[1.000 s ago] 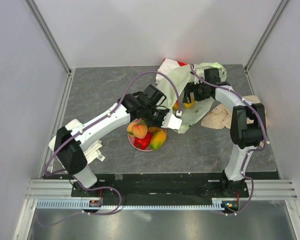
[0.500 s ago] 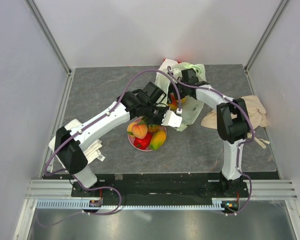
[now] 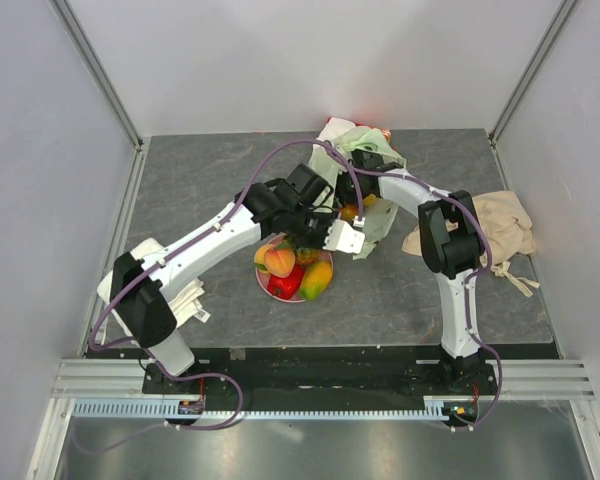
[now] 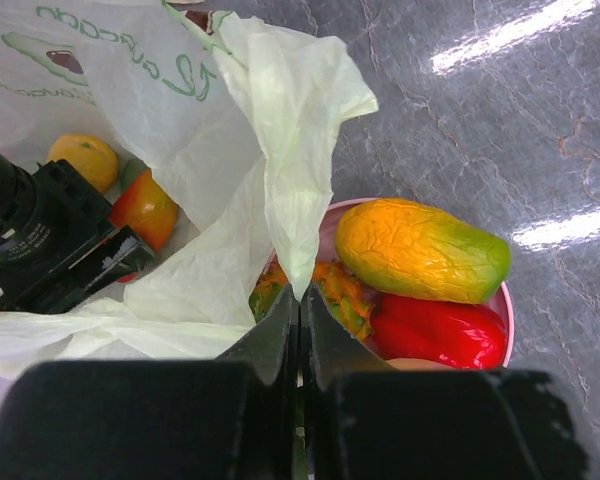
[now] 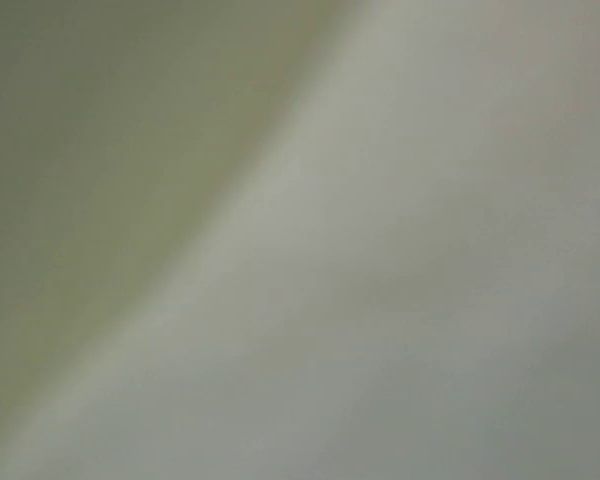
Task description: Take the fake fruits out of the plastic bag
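Observation:
My left gripper [image 4: 300,295] is shut on the edge of the pale-green plastic bag [image 4: 200,150], holding its mouth up over the pink plate [image 4: 325,222]. On the plate lie a yellow-green mango [image 4: 420,250], a red pepper piece [image 4: 440,335] and a pineapple [image 4: 345,295]; the top view adds a peach [image 3: 279,261]. Inside the bag sit a yellow-orange fruit [image 4: 83,160] and a red-orange fruit [image 4: 145,210]. My right gripper [image 3: 352,200] reaches into the bag; its black body [image 4: 40,235] lies beside the red-orange fruit. Bag film fills the right wrist view.
A beige cloth [image 3: 495,225] lies at the right of the table. A white folded cloth [image 3: 185,295] sits near the left arm's base. A white-and-red pouch [image 3: 332,130] shows behind the bag. Grey walls close in the table.
My right arm has swung left from the bag's right side into its mouth, and the bag has bunched toward the left. The left gripper has kept its hold in place.

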Available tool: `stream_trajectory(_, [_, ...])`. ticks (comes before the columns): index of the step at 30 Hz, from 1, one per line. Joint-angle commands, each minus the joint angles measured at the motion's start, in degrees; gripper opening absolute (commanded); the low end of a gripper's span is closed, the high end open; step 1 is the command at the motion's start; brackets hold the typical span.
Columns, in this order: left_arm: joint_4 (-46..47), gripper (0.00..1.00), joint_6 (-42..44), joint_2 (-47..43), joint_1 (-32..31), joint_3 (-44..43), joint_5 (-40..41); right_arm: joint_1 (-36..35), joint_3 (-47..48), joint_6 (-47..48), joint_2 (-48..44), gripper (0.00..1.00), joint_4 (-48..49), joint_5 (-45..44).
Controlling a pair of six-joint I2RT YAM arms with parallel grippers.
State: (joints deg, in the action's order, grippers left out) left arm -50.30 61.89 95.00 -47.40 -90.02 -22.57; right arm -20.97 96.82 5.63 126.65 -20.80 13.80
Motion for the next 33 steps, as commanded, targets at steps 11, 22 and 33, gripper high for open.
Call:
stream_trajectory(11, [8.1, 0.07, -10.6, 1.4, 6.4, -6.7, -1.0, 6.6, -1.4, 2.0, -26.3, 0.48, -16.6, 11.5])
stream_trajectory(22, [12.5, 0.7, -26.5, -6.5, 8.0, -10.5, 1.5, 6.1, -8.1, 9.4, -49.6, 0.5, -21.7, 21.8])
stream_trajectory(33, [12.8, 0.79, -33.8, -22.6, 14.3, -10.9, -2.1, -28.1, -17.2, 35.4, -59.6, 0.53, -32.0, 7.8])
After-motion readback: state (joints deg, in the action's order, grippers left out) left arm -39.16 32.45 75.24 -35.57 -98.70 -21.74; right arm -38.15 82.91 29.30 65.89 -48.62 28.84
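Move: The red fruit is already between the right fingers, inside the bag. The pink plate lies about 18 cm back and 14 cm left of that hand, a few centimetres lower, and the pineapple on it some 13 cm back and 12 cm left. An orange fruit sits about 3 cm farther out and 5 cm right. From the left hand, pinching the bag's rim, the red fruit is about 16 cm ahead, 5 right and 16 below; the plate is 2 back, 9 left and 19 below. The red fruit, still pinched, goes nearly straight up out of the bag first, then back towards the robot, close to 30 cm each way, the right fingers tipping up and turning counter-clockwise late on. The left hand eases forward with the bag's rim, opens wide to let go, then climbs fast and swings left, away from the bag. ##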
